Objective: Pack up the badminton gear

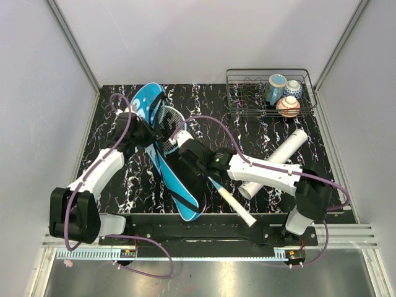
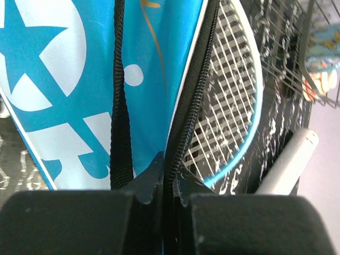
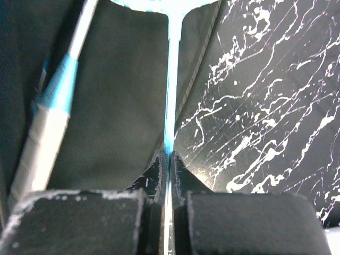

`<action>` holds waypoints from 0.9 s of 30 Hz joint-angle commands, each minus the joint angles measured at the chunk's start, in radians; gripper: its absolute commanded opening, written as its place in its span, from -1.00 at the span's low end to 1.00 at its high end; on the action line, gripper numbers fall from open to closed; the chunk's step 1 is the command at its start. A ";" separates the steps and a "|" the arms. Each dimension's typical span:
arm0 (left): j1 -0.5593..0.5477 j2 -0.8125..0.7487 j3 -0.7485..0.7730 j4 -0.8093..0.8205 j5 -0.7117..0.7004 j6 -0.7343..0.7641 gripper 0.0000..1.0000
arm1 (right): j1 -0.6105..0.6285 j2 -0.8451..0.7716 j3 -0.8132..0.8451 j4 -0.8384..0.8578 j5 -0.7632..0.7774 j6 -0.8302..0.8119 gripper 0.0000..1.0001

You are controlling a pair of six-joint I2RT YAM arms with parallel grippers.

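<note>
The teal racket bag [image 1: 176,179] lies slantwise across the black marbled table. My left gripper [image 1: 147,133] is shut on the bag's black zipper edge [image 2: 187,125], which runs up from between its jaws [image 2: 170,170]. A blue-framed racket head [image 2: 228,95] shows beside the opening, partly under the flap. My right gripper [image 1: 184,143] is shut on this racket's thin blue shaft [image 3: 171,95], pinched between the fingers [image 3: 170,156]. Its white handle [image 1: 236,208] points at the near edge. A second racket handle [image 3: 45,138] lies against the dark bag lining. The long white tube [image 1: 275,162] rests on the right.
A black wire rack [image 1: 247,93] with three ceramic cups [image 1: 283,94] stands at the back right. Grey walls close in the table on the left, back and right. The bag's black strap [image 2: 121,122] crosses the teal fabric.
</note>
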 commanded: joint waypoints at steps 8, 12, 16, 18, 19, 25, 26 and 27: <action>-0.140 -0.014 -0.016 0.354 0.211 -0.125 -1.00 | -0.008 0.129 0.180 0.207 0.304 0.036 -1.00; -0.162 -0.014 -0.072 0.499 0.271 -0.206 -1.00 | -0.035 0.173 0.232 0.274 0.387 0.070 -1.00; -0.177 0.001 -0.093 0.533 0.306 -0.223 -1.00 | -0.068 0.230 0.295 0.371 0.451 0.045 -1.00; -0.182 -0.004 -0.113 0.550 0.312 -0.227 -1.00 | -0.081 0.259 0.317 0.394 0.456 0.024 -1.00; -0.182 -0.010 -0.137 0.572 0.309 -0.238 -1.00 | -0.081 0.269 0.335 0.415 0.482 0.022 -1.00; -0.182 -0.004 -0.230 0.697 0.330 -0.309 -1.00 | -0.081 0.344 0.288 0.593 0.562 0.020 -1.00; -0.180 -0.004 -0.234 0.701 0.332 -0.312 -1.00 | -0.075 0.362 0.289 0.593 0.574 0.036 -1.00; -0.182 -0.004 -0.237 0.707 0.332 -0.315 -1.00 | -0.067 0.370 0.284 0.604 0.591 0.054 -1.00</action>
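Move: My right hand still grips the second racket's shaft, its head already inside the bag. The bag's middle lies some 10 cm to that hand's left, level with it and about 8 cm lower; the first racket's grip, in the bag, is roughly 7 cm left and 2 cm back; the tube is about 33 cm right and 4 cm back. From my left hand, clamped on the bag's zipper edge, the second racket's middle lies about 18 cm right and 11 cm back. I feed the racket deeper into the bag with my right hand, driving it about 12 cm forward with some left and upward travel, turning clockwise a little over 20 degrees to swing the handle in, fingertips tipping up. Meanwhile my left hand, still pinching the zipper edge, draws the bag about 10 cm right towards the racket, rising and rolling its right side up, then eases slightly back left. ##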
